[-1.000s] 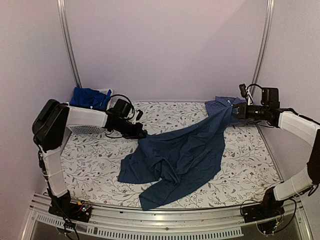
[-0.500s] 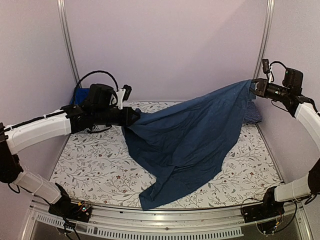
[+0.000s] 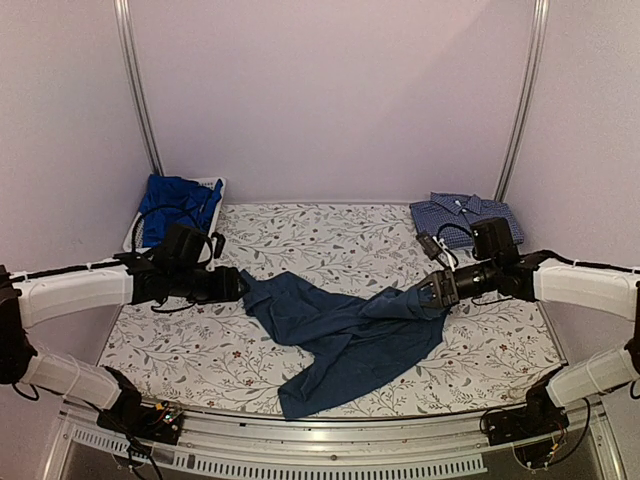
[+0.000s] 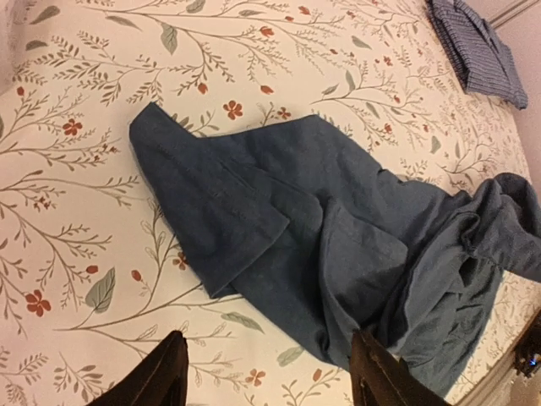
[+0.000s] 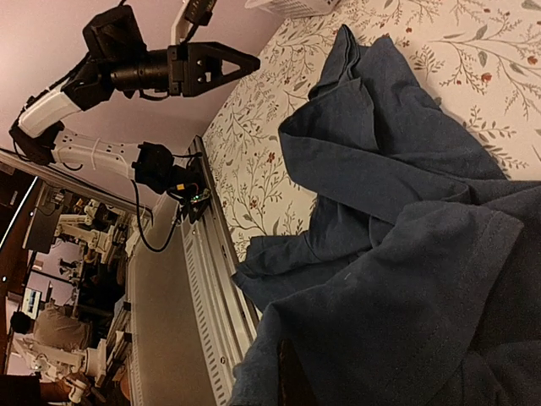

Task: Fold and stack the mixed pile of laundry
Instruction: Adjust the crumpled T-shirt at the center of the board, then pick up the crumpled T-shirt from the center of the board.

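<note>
The dark navy T-shirt [image 3: 345, 335] lies crumpled across the middle of the flowered table, one sleeve flat at its left end [image 4: 211, 203]. My left gripper [image 3: 238, 285] hovers just left of that sleeve, open, with nothing between its fingers [image 4: 269, 368]. My right gripper [image 3: 432, 292] is shut on the T-shirt's right end, and the cloth [image 5: 397, 169] drapes over its finger [image 5: 287, 385]. A bright royal-blue garment [image 3: 175, 200] sits at the back left. The blue checked collared shirt [image 3: 465, 215] lies folded at the back right corner [image 4: 478, 46].
A white mesh basket [image 3: 216, 187] holds the royal-blue garment by the back left wall. The T-shirt's lower hem reaches the table's near edge and its metal rail [image 3: 330, 440]. The flowered table cover [image 3: 330, 235] shows behind the T-shirt.
Both arms came down from a raised spread and laid the T-shirt onto the table. The left gripper opened and let go of its corner; the right gripper kept its hold.
</note>
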`<state>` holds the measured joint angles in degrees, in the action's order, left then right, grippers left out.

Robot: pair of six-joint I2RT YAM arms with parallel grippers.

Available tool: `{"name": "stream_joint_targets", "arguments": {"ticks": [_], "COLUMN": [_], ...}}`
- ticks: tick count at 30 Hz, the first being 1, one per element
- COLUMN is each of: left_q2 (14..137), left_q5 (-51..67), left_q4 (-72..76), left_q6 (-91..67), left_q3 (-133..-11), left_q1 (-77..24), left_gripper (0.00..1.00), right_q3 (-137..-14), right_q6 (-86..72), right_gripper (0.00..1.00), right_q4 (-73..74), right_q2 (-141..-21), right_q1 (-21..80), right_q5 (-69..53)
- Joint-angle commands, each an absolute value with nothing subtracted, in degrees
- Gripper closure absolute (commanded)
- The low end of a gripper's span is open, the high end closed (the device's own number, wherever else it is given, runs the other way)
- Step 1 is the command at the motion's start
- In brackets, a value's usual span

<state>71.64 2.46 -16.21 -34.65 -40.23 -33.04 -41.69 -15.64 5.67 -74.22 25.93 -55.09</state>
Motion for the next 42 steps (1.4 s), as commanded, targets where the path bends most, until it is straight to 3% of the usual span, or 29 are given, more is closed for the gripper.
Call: {"name": "stream_joint_targets", "arguments": {"ticks": [1,7,21,28,30,31,36,42], "left_q2": [78.40,92.12,108.06,108.23,107.64,107.07,100.18,83.95], "left_q5": [9.93,11.53,10.97,10.75,12.49,12.56,10.06,8.63], "left_q4": [-12.30,-13.49,-17.60,-18.31,-17.19,-16.81,-16.06,-13.24], "left_q6": [-28.81,-24.24,-21.84,-23.04,-23.23,-23.53,-25.25,-32.70], "left_q3": [-46.93,-57.06,-66.01,-65.61,-65.61,-65.69,-65.58,-63.84], "left_q1": [-32.32,-34.96,-37.20,-36.44,-36.39,-36.45,-35.55,-27.66], "left_gripper": [0.35,0.35,0.64,0.65,0.94,1.00,1.00,1.00], "right_q3": [-36.96,-36.45,-36.59,-36.64,-36.92,-37.26,-40.08,-49.23], "right_q6": [-19.39,-19.40,-19.39,-18.39,-18.37,-18.30,-18.15,-17.25], "right_gripper": [1.00,1.00,1.00,1.00,1.00,1.00,1.00,1.00], "right_q4": [0.58,2.09,4.40,6.58,6.72,6.95,9.92,13.60], "right_q2": [-71.90,-70.14,-66.97,-64.46,-64.03,-63.93,-61.66,-57.59], "right_q1": [26.28,26.28,22.53,19.78,19.16,18.68,14.36,2.66], "right_q5": [-55.00,-52.16,-50.22,-50.10,-50.02,-49.98,-47.68,-45.54]}}
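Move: The T-shirt fold I go for with my open left hand lies about 5 cm ahead of it, 10 cm to its right and 8 cm below. The shirt's left tip is some 14 cm straight ahead of that hand at the same depth, the basket roughly 30 cm ahead and 28 cm left. From my right hand, already holding the shirt's other end, the fold is about 40 cm left, 10 cm ahead and 16 cm below; the folded checked shirt is around 35 cm ahead, 14 cm right. I swing my left hand about 10 cm right and 5 cm forward over the T-shirt, turning clockwise and sinking some 8 cm to the fold, shut the fingers to pinch it, then lift it about 9 cm, easing forward and slightly left. My right hand keeps its grip, dips back briefly, then draws its end right, forward and up, turning clockwise some 25 degrees. ##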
